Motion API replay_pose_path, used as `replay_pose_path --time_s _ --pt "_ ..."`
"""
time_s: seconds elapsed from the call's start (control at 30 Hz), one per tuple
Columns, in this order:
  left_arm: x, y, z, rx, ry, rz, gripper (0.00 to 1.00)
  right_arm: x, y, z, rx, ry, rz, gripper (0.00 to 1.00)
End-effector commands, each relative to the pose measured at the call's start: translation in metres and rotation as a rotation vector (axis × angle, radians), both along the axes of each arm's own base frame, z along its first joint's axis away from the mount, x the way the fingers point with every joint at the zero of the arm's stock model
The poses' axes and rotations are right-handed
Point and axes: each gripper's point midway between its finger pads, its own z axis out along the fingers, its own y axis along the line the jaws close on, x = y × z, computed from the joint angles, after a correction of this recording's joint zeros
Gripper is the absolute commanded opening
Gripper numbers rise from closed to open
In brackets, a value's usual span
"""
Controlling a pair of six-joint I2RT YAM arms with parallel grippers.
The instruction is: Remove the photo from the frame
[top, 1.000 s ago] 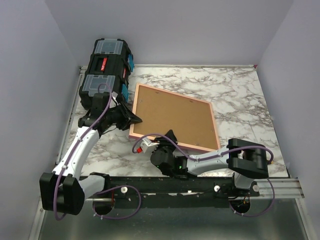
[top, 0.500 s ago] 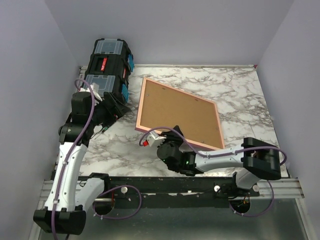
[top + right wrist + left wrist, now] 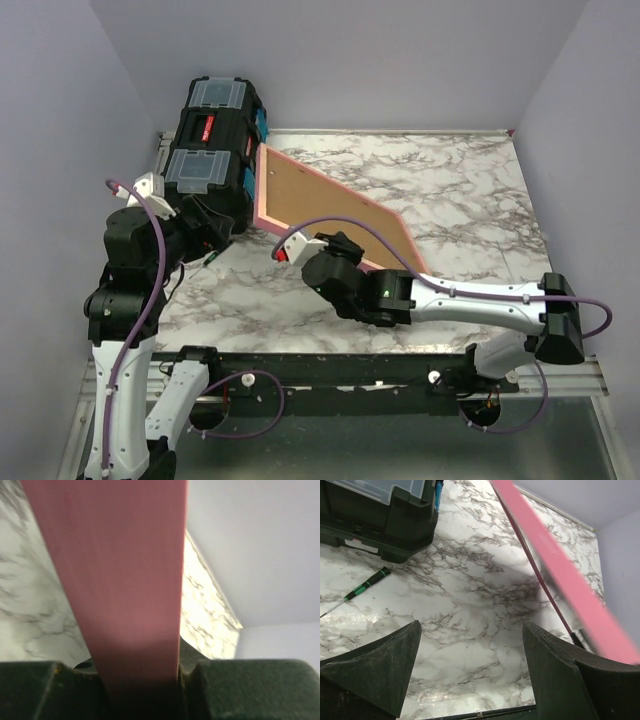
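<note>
The pink frame (image 3: 330, 205) is lifted off the marble table (image 3: 470, 190) and tilted, its cork-brown back facing up. My right gripper (image 3: 338, 252) is shut on its near edge. In the right wrist view the pink edge (image 3: 115, 580) runs straight up from between the jaws of the right gripper (image 3: 142, 669). My left gripper (image 3: 212, 226) hangs open to the left of the frame, apart from it. In the left wrist view the left gripper (image 3: 470, 630) holds nothing, and the frame's pink edge (image 3: 560, 575) crosses to its right. The photo is hidden.
A black toolbox (image 3: 212, 140) with clear lid compartments stands at the back left, close to the frame's far corner. A green-handled screwdriver (image 3: 367, 585) lies on the table just in front of the toolbox (image 3: 380, 515). Walls close in the table on three sides.
My left gripper has opened and drawn back to the left, away from the frame's left corner. My right arm has raised the frame from flat to steeply tilted and moved almost straight up.
</note>
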Motion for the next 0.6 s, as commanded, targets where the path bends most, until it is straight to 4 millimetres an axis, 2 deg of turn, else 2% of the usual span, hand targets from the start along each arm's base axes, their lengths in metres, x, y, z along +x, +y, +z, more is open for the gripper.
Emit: replay_pose_path --time_s 0.0,0.23,0.37,0.43,0.57 --pt "-0.003 0.014 -0.005 0.053 0.008 0.058 0.84 -0.021 0.017 0.078 0.340 0.122 0.123 0.01" --pt "-0.003 0.015 -0.005 0.046 0.005 0.070 0.84 -0.043 0.039 0.124 0.543 0.262 0.228 0.01" --pt "-0.005 0.015 -0.002 0.043 -0.002 0.068 0.85 -0.049 0.034 0.147 0.663 0.313 0.223 0.01" --pt "-0.007 0.014 0.000 0.039 -0.007 0.065 0.85 -0.040 0.025 0.153 0.745 0.363 0.215 0.01" --pt "-0.009 0.011 0.001 0.022 -0.011 0.054 0.85 -0.004 -0.004 0.147 0.943 0.510 0.208 0.01"
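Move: Pinched by its near edge, the pink frame has its middle about 11 cm ahead of the right hand, 3 cm to the left and a few cm lower, brown back upward. The nearer toolbox stands roughly 17 cm ahead of that hand, 28 cm to its left and 15 cm below; the screwdriver lies some 7 cm ahead, 27 cm left and 25 cm below. From the left hand, the frame's middle is about 20 cm right, 10 cm ahead and 11 cm lower. Rising about 11 cm, most of it early, the right hand keeps its pinch on the frame's edge and lifts the frame clear above the table, drawing back and left some 4 cm before easing forward and right again at the end. All along the wrist rolls its left side up by some 35 degrees, tips the fingers down about 20 and swings a little counter-clockwise, turning the frame over. ##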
